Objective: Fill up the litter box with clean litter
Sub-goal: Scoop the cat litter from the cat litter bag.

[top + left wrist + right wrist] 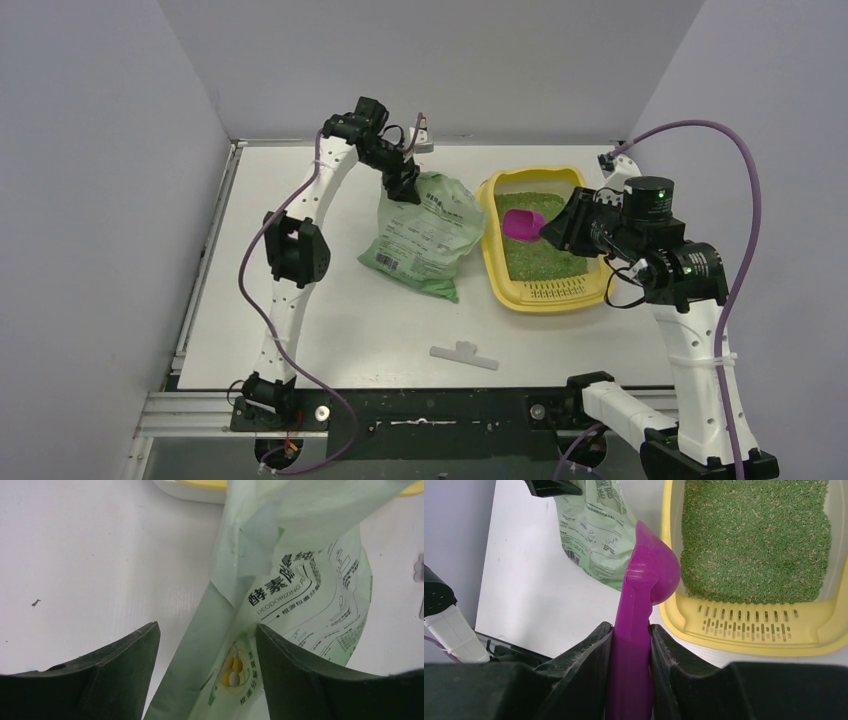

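Observation:
The yellow litter box [548, 296] sits right of centre, with its slotted grille at the near end [749, 622]. Green clean litter [545, 258] covers its floor and also shows in the right wrist view [754, 535]. My right gripper [631, 630] is shut on the handle of a magenta scoop [649, 570]. It holds the scoop's bowl [522, 223] over the left part of the box. My left gripper [405, 190] is open at the far top end of the light-green printed bag [425, 240]. A fold of the bag [300, 595] stands between its fingers [100, 680].
A white plastic clip [464, 354] lies near the table's front edge. The bag lies just left of the box, almost touching its rim. The enclosure's walls stand to the left, back and right. A black rail runs along the near edge by the arm bases.

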Available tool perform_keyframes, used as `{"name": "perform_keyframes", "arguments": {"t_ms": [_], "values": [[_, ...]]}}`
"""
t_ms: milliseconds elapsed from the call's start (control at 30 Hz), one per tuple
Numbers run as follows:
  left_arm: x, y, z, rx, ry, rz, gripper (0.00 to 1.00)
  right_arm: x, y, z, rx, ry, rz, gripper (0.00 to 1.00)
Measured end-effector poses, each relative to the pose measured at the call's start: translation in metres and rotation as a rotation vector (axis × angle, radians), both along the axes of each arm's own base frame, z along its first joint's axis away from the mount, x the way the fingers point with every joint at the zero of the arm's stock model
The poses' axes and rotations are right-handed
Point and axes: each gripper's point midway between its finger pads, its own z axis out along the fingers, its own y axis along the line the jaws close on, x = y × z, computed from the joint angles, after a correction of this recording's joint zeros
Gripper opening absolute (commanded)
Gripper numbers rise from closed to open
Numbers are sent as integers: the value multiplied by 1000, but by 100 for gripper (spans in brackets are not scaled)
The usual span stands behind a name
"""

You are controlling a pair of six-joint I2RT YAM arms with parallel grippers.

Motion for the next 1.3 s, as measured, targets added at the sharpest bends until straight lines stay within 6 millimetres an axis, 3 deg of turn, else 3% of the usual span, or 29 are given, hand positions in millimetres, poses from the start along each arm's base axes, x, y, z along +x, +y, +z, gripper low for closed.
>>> {"name": "perform_keyframes", "arguments": {"t_ms": [133, 167, 267, 500, 867, 1100, 1300], "values": [[-5, 6, -4, 26, 20, -4, 6, 1, 0, 4, 2, -5, 0, 0], [-8, 8, -5, 34, 28, -5, 0, 2, 0, 5, 2, -5, -1, 0], [-20, 14, -3, 55, 48, -23, 0, 6, 1, 8, 9, 6, -11, 0], [-64, 34, 26, 122, 52, -54, 0, 15, 16, 18, 95, 63, -1, 0], [-148, 51, 51, 233, 14, -103, 0, 0, 49, 37, 277, 122, 118, 0], [-172, 55, 51, 235, -10, -68, 0, -8, 60, 40, 299, 131, 176, 0], [-176, 54, 50, 240, -17, -48, 0, -16, 67, 39, 292, 143, 221, 0]]}}
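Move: One edge of the cat litter bag's mouth already stands between my open left fingers. The bag's middle is about 7 cm back from that hand, 4 cm to its right and 12 cm below. From my right hand, holding the scoop, the bag's middle lies some 17 cm ahead, 19 cm left and 29 cm below. From the same hand the litter box's middle is 17 cm ahead and 9 cm right, and the grey clip 12 cm back and 11 cm left. I shut my left fingers on the bag's mouth edge and draw it back towards my base by about 18 cm, also lifting it and carrying it left some 5 cm each, my wrist rolling slightly. Meanwhile my right hand keeps the scoop and brings it left some 6 cm and up 4, off the litter box towards the bag, turning counter-clockwise and rolling its left side up. ##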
